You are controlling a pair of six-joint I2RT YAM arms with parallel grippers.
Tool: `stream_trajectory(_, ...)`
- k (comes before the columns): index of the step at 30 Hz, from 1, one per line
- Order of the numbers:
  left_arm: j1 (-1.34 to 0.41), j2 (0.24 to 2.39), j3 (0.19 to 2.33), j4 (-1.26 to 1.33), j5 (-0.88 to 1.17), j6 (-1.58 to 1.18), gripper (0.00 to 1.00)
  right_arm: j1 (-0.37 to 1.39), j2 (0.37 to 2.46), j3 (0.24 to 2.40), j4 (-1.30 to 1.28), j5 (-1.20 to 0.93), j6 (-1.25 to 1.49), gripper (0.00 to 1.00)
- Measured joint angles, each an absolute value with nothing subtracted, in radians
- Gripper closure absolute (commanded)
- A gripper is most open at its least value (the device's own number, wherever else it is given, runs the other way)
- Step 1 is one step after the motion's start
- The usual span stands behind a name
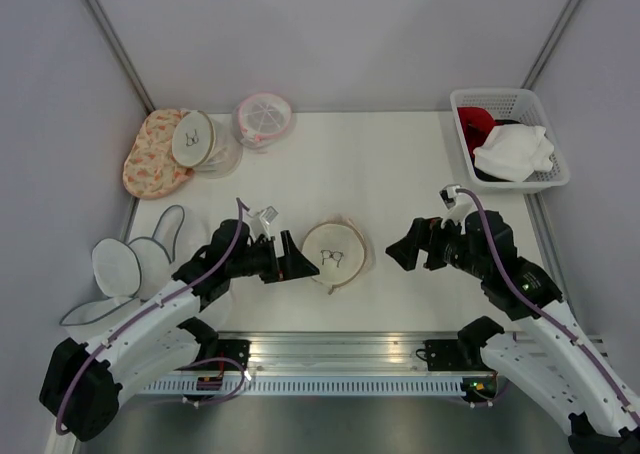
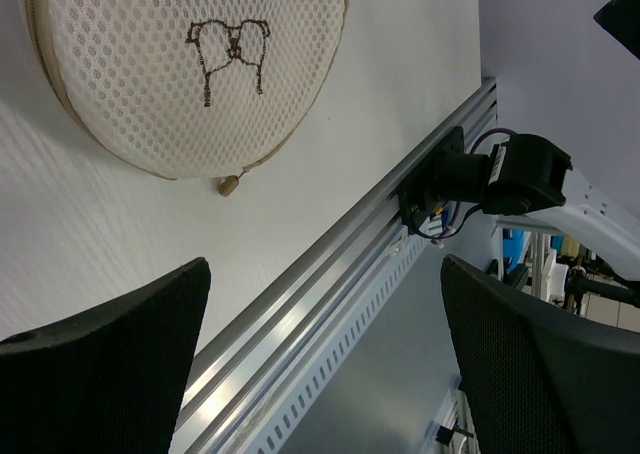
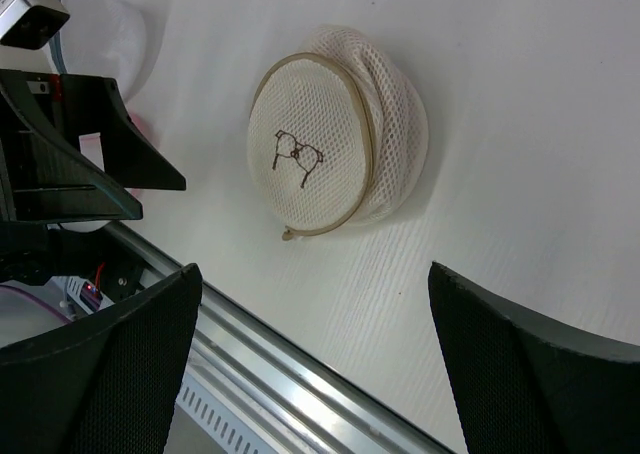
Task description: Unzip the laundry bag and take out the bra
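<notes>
The laundry bag (image 1: 335,254) lies flat on the white table between my two grippers, a round cream mesh case with a tan zipper rim and a small black bra drawing facing up. It looks zipped shut, and its zipper pull (image 2: 230,185) sticks out at the near edge. The left wrist view holds the bag (image 2: 190,64) at upper left, and the right wrist view shows it (image 3: 320,154) bulging on its right side. My left gripper (image 1: 300,261) stands open just left of it. My right gripper (image 1: 402,253) stands open a little to its right. The bra is visible at left.
A white basket (image 1: 555,179) at back right holds a red and a white garment. At back left lie an orange floral bag (image 1: 150,159), a second cream round case (image 1: 193,139) and a pink-trimmed domed bag (image 1: 264,119). The white bra lies at left. A metal rail (image 1: 330,349) runs along the near edge.
</notes>
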State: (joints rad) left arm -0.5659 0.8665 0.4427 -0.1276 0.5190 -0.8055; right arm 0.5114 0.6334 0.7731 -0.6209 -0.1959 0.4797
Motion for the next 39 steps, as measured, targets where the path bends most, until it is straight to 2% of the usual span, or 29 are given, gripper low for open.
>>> stream_trajectory(13,-0.585,0.992,0.411,0.006,0.392,-0.821,0.00,0.513,0.770,0.722,-0.549,-0.290,0.484,0.02)
stream_trajectory(19,-0.585,1.150,0.339,0.180,0.330,-0.873,0.00,0.513,0.798,0.722,-0.507,-0.303,0.485,0.02)
stream_trajectory(26,-0.596,1.390,0.364,0.432,0.323,-0.941,0.01,0.521,0.799,0.719,-0.485,-0.308,0.492,0.02)
stream_trajectory(29,-0.616,1.482,0.403,0.516,0.323,-0.964,0.23,0.527,0.797,0.712,-0.486,-0.307,0.494,0.02)
stream_trajectory(30,-0.624,1.512,0.417,0.533,0.323,-0.971,0.48,0.529,0.796,0.709,-0.486,-0.307,0.494,0.02)
stream_trajectory(32,-0.639,1.560,0.439,0.560,0.323,-0.991,0.77,0.532,0.796,0.703,-0.488,-0.306,0.494,0.02)
stream_trajectory(33,-0.646,1.575,0.446,0.573,0.325,-0.999,0.98,0.533,0.796,0.700,-0.490,-0.305,0.494,0.02)
stream_trajectory(39,-0.662,1.559,0.459,0.609,0.327,-1.024,0.98,0.537,0.794,0.693,-0.506,-0.286,0.494,0.02)
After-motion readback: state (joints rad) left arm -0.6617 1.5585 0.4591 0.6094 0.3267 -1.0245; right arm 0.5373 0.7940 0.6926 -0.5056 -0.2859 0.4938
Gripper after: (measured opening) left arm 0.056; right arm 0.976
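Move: The bag with the glasses-like drawing lies about 8 cm ahead of the left hand and 8 cm to its right, its middle some 10 cm lower; its brown zip pull is on the near rim, about 1 cm back and 7 cm right of that hand. Far off, the pink-rimmed bag stands some 40 cm ahead and 10 cm left of the left hand. From the right hand the bag is roughly 15 cm left, 5 cm ahead and 18 cm down. Down and forward first, then right and forward, the left hand drops about 8 cm and reaches 8 cm out to the bag's left rim, turning some 10 degrees counter-clockwise. There its fingers close from wide open and pinch the zip band, rising a couple of centimetres at the end. The right hand, fingers still open, sinks about 5 cm and comes 3 cm left towards the bag. ##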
